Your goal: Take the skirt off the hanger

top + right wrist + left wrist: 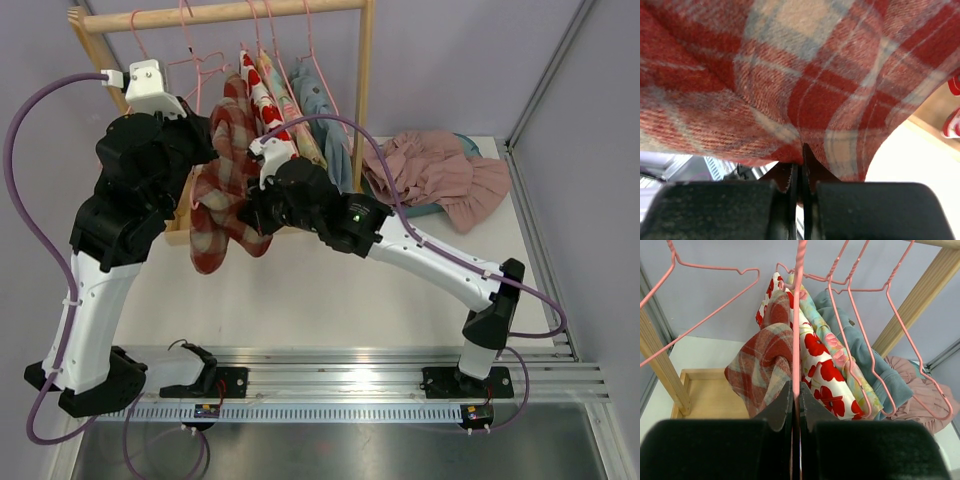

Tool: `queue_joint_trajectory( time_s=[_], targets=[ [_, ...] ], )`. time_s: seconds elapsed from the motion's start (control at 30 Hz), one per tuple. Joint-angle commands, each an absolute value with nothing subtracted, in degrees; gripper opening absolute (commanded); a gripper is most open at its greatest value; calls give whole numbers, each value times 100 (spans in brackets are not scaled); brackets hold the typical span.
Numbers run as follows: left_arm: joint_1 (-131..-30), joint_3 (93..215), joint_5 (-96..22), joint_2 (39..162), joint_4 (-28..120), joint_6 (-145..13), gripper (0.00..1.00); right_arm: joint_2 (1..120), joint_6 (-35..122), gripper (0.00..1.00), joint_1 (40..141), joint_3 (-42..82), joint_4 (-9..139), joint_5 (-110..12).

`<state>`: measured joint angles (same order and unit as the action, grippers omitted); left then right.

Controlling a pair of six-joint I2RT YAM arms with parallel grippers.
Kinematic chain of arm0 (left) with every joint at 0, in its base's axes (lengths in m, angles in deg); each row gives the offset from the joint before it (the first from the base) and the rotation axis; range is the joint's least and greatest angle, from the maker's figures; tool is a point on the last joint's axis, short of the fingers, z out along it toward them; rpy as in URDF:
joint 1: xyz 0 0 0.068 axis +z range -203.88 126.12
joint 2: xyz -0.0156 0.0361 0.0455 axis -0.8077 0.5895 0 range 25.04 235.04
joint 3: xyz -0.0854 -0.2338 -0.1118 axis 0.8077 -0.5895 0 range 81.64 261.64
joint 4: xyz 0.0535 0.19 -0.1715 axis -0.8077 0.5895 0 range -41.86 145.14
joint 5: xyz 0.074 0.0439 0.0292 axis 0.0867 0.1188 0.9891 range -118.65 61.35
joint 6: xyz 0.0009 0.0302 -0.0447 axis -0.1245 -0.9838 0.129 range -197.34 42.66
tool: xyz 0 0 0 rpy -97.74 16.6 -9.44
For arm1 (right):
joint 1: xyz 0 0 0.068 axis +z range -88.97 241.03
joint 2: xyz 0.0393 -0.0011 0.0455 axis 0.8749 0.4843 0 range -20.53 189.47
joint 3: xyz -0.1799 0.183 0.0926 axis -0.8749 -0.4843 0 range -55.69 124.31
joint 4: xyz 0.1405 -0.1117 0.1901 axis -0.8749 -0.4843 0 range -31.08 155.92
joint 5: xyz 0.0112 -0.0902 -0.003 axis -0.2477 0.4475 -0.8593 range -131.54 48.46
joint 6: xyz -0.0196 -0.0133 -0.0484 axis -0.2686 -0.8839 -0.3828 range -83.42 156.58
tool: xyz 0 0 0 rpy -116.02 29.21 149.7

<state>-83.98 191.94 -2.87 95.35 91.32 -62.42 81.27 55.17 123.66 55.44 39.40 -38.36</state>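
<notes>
The red, cream and grey plaid skirt [225,190] hangs from a pink wire hanger [798,315] on the wooden rail [230,13]. In the left wrist view my left gripper [796,390] is shut on the hanger's wire, just below its twisted neck, with the skirt [765,362] draped to the left of the wire. From the right, my right gripper [255,215] reaches the skirt's lower part. In the right wrist view that gripper [801,155] is shut on a fold at the bottom edge of the skirt [790,75], which fills the view above the fingers.
Further right on the rail hang a poppy-print garment [822,370], a pale floral one [840,357] and a blue one [865,350]. An empty pink hanger [705,315] hangs left. A pink garment [440,175] lies heaped on the table at right. The rack's wooden base [705,395] sits below.
</notes>
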Motion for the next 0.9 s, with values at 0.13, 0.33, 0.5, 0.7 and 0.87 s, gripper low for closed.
queue_joint_trajectory(
  time_s=[0.13, 0.33, 0.5, 0.7, 0.87],
  targets=[
    [-8429, 19422, 43, 9298, 8312, -6573, 0, 7266, 5976, 0, 12466, 3312, 5017, -3565],
    [-8420, 19626, 650, 9298, 8445, -7074, 0, 6624, 6680, 0, 12853, 1245, 5229, -3249],
    [-8428, 19608, 713, 9281, 8453, -7180, 0, 6105, 6997, 0, 13011, 540, 5081, -2933],
    [-8429, 19292, 634, 9167, 8523, -7092, 0, 5532, 6323, 0, 13012, 1440, 3905, -1528],
    [-8429, 18581, 300, 8807, 8541, -6882, 0, 5523, 5189, 0, 12627, 3286, 3243, -322]
  ],
)
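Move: Some 24 cm ahead, 36 cm to the right and 28 cm below the right hand, which already grips the lower plaid skirt, is the basket with the pink skirt. The red floral garment hangs about 16 cm ahead of that hand, 4 cm right and 3 cm above; the rack's tray lies 18 cm straight ahead, 34 cm down. From the left hand, already holding the hanger, the plaid skirt's middle is level fore and aft, 4 cm right, 10 cm below. Yanking the pinched plaid skirt down off the hanger, the right hand drops about 21 cm while drawing back and right, then swings up and forward again, still going right, its wrist tilting left side down and turning some 20 degrees clockwise. The left hand keeps its grip on the hanger, easing about 4 cm left, dipping briefly during the pull, then rising and drawing back slightly. ##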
